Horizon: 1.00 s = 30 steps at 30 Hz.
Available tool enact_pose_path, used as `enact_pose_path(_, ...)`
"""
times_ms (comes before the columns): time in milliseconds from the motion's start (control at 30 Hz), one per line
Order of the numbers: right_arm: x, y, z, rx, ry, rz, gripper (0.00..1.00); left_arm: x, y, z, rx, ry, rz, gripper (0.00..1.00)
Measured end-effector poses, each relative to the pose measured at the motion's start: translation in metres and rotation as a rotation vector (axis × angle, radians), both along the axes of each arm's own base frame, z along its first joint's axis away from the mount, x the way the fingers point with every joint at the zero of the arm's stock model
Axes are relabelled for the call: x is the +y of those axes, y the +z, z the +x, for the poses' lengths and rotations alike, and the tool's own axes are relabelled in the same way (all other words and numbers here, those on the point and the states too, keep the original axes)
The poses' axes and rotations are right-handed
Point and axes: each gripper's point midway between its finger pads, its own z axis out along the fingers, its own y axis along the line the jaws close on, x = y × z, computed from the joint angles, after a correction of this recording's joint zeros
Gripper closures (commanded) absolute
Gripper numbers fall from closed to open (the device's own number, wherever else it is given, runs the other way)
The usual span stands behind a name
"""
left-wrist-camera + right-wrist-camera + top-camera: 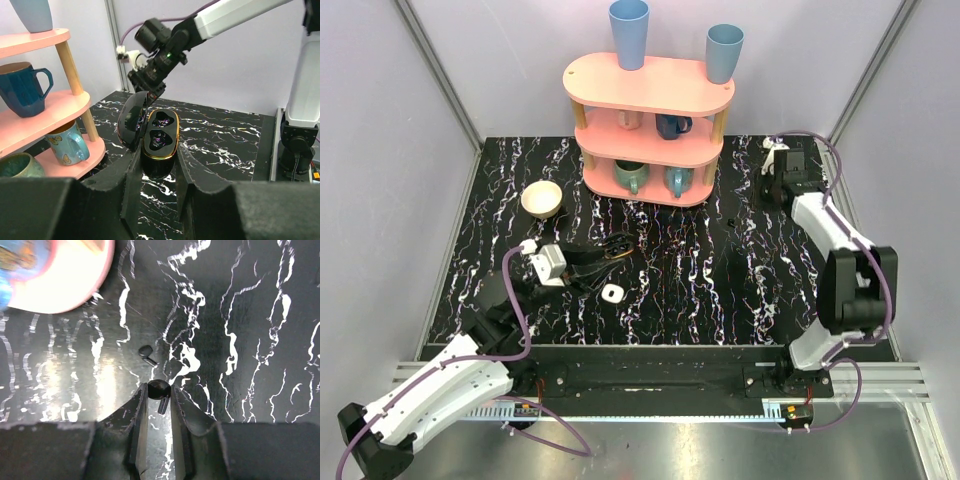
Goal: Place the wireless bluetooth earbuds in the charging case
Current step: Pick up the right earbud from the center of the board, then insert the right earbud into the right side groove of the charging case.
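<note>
The charging case (161, 135) is glossy black with a gold rim. Its lid stands open to the left and both wells show empty. My left gripper (159, 156) is shut on the case's lower body, holding it just over the table at centre left (616, 248). My right gripper (159, 393) is shut on a black earbud (158, 388), whose stem hangs down between the fingers. A second black earbud (146, 352) lies on the marble a little beyond those fingertips. In the top view my right gripper (772, 185) is at the back right, beside the shelf.
A pink three-tier shelf (650, 110) with mugs and cups stands at the back centre. A cream bowl (542, 198) sits to its left. A small white rounded-square piece (612, 292) with a dark spot lies on the table near the left gripper.
</note>
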Motion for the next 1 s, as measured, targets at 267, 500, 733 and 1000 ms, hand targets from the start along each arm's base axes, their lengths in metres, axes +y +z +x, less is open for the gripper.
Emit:
enact_pose_path(267,0.067,0.124,-0.038,-0.348,0.15,0.07,0.77,-0.002,0.005,0.002,0.006,-0.001,-0.007,1.0)
enact_pose_path(500,0.134,0.261,-0.111,-0.738,0.338,0.242,0.78,-0.005,0.014,0.004,0.031,-0.008,-0.026,1.0)
enact_pose_path(733,0.163,0.303,-0.156,-0.838,0.446,0.358,0.78,-0.004,0.019,0.006,0.059,0.003,-0.046,1.0)
enact_pose_path(1000,0.195,0.312,-0.184,-0.826,0.551,0.436,0.79,-0.005,0.019,0.014,0.091,0.032,-0.057,1.0)
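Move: The charging case is some 24 cm back, 31 cm to the left and 22 cm above the right hand, which already has an earbud pinched. The other earbud lies on the board about 4 cm ahead, 3 cm left and 10 cm below; the light blue mug stands roughly 18 cm left and 7 cm ahead, 3 cm lower. The white tray is around 33 cm left, 18 cm back, 10 cm below. The left hand has the case clamped at its fingertips, its middle about 2 cm to the right and 1 cm ahead and up. The earbud, still pinched in the right fingers, is swept fast up about 31 cm, and some 20 cm left and 18 cm back, towards the open case; it climbs steeply first and eases off late. The right wrist swings from steeply down to nearly level, pointing forward-left. The left hand keeps its hold on the case and rises about 2 cm. ##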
